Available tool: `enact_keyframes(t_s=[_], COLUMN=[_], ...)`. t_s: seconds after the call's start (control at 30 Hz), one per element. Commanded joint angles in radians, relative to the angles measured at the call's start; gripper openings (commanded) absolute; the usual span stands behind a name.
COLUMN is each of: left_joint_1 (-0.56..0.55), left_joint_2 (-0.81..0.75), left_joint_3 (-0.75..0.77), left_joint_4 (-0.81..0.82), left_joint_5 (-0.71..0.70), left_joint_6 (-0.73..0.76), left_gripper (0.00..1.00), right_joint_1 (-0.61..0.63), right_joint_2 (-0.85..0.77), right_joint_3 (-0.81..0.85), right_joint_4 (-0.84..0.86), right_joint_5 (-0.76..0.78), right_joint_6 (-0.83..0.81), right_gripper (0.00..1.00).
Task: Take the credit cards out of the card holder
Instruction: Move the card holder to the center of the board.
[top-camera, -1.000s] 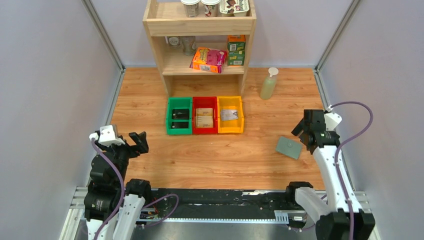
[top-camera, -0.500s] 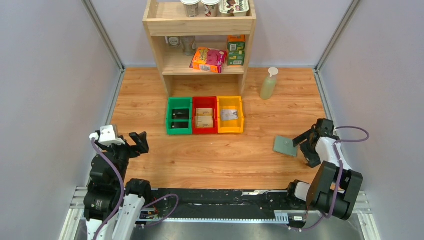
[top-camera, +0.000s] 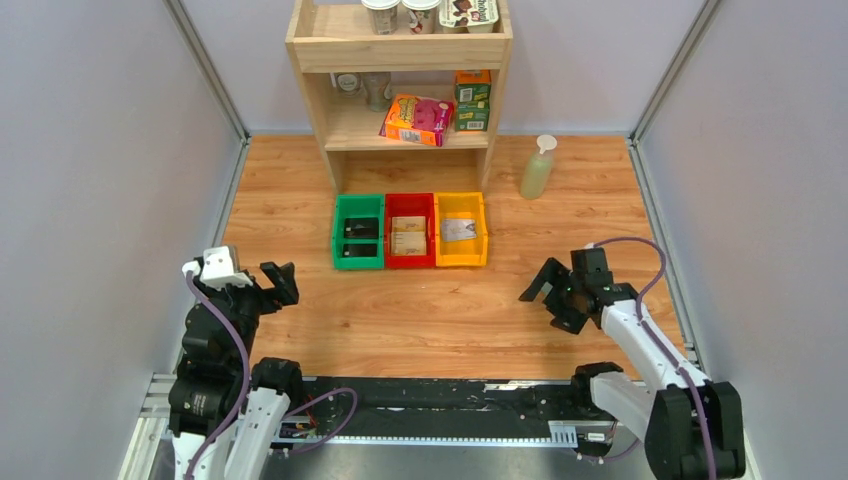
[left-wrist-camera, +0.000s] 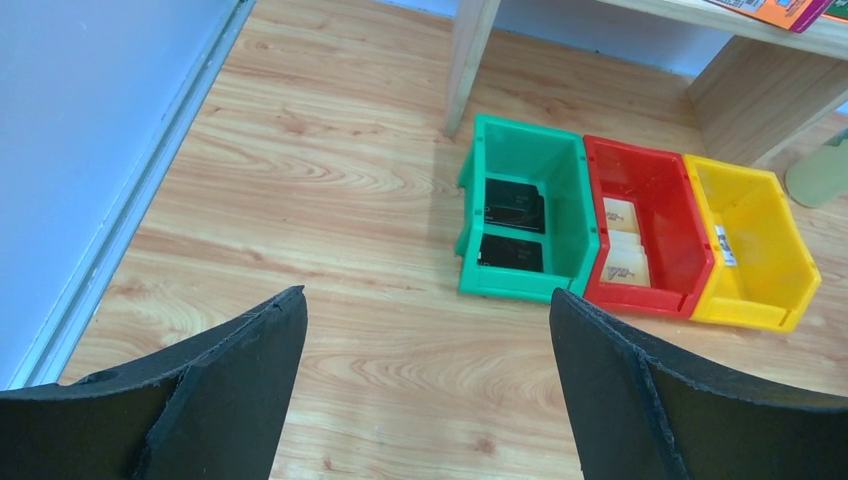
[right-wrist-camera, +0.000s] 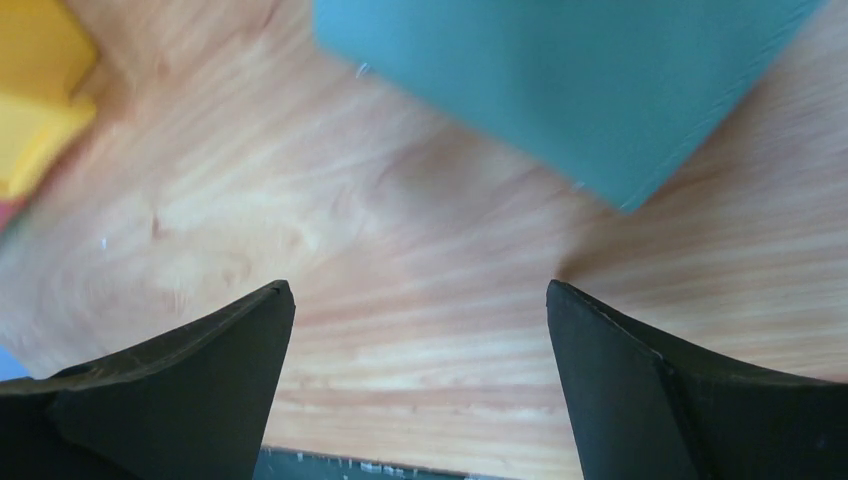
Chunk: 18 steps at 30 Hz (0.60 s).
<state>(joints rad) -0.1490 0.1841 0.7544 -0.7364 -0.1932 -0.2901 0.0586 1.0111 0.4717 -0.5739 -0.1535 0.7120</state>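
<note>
The card holder (right-wrist-camera: 570, 80) is a flat grey-green square lying on the wood, filling the top of the right wrist view. It lies apart from my right gripper (right-wrist-camera: 418, 290), which is open and empty. From above, my right gripper (top-camera: 545, 306) is low over the floor at the right, and its body hides the holder. Two black credit cards (left-wrist-camera: 513, 205) lie in the green bin (left-wrist-camera: 478, 180). My left gripper (left-wrist-camera: 425, 300) is open and empty, far left (top-camera: 281, 283).
Green, red (top-camera: 410, 258) and yellow (top-camera: 461, 258) bins stand in a row in front of a wooden shelf (top-camera: 400, 50) holding boxes and cups. Pale cards lie in the red and yellow bins. A soap bottle (top-camera: 537, 170) stands at the back right. Walls close both sides.
My right arm has swung in from the right wall, dropped low and moved left over the card holder, which now no longer shows from above. The left arm has barely moved.
</note>
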Motion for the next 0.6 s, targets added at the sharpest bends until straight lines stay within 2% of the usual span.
enact_keyframes(t_s=[0.0, 0.13, 0.23, 0.43, 0.57], left_joint_1=[-0.001, -0.001, -0.003, -0.001, -0.001], left_joint_2=[0.018, 0.023, 0.028, 0.035, 0.041], left_joint_3=[0.011, 0.011, 0.013, 0.013, 0.011], left_joint_4=[0.009, 0.009, 0.008, 0.008, 0.009], left_joint_5=[0.003, 0.003, 0.001, -0.006, 0.001], left_joint_6=[-0.007, -0.007, -0.007, -0.004, -0.001], left_gripper=[0.97, 0.97, 0.97, 0.97, 0.96], right_joint_1=[0.106, 0.103, 0.069, -0.089, -0.105], right_joint_2=[-0.062, -0.028, 0.055, 0.291, 0.414], right_joint_3=[0.097, 0.224, 0.301, 0.392, 0.416], right_joint_4=[-0.133, -0.210, -0.186, -0.069, -0.046], right_joint_5=[0.003, 0.263, 0.370, 0.249, 0.171], right_joint_6=[0.009, -0.098, -0.157, -0.238, -0.272], right_gripper=[1.00, 1.00, 1.00, 1.00, 1.00])
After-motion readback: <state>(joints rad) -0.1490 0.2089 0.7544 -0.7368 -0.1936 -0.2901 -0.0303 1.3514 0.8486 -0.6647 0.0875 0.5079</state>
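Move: The card holder lies flat on the board about 6 cm ahead of the right hand, 4 cm to its right and some 2 cm below. The yellow box is roughly 17 cm to that hand's left and 16 cm ahead; the soap bottle stands about 25 cm ahead and 3 cm left. From the idle left hand, the holder is around 56 cm right, 8 cm ahead and 25 cm below. The open right hand lifts about 6 cm, arcs 7 cm forward and right over the card holder, then starts sinking. ##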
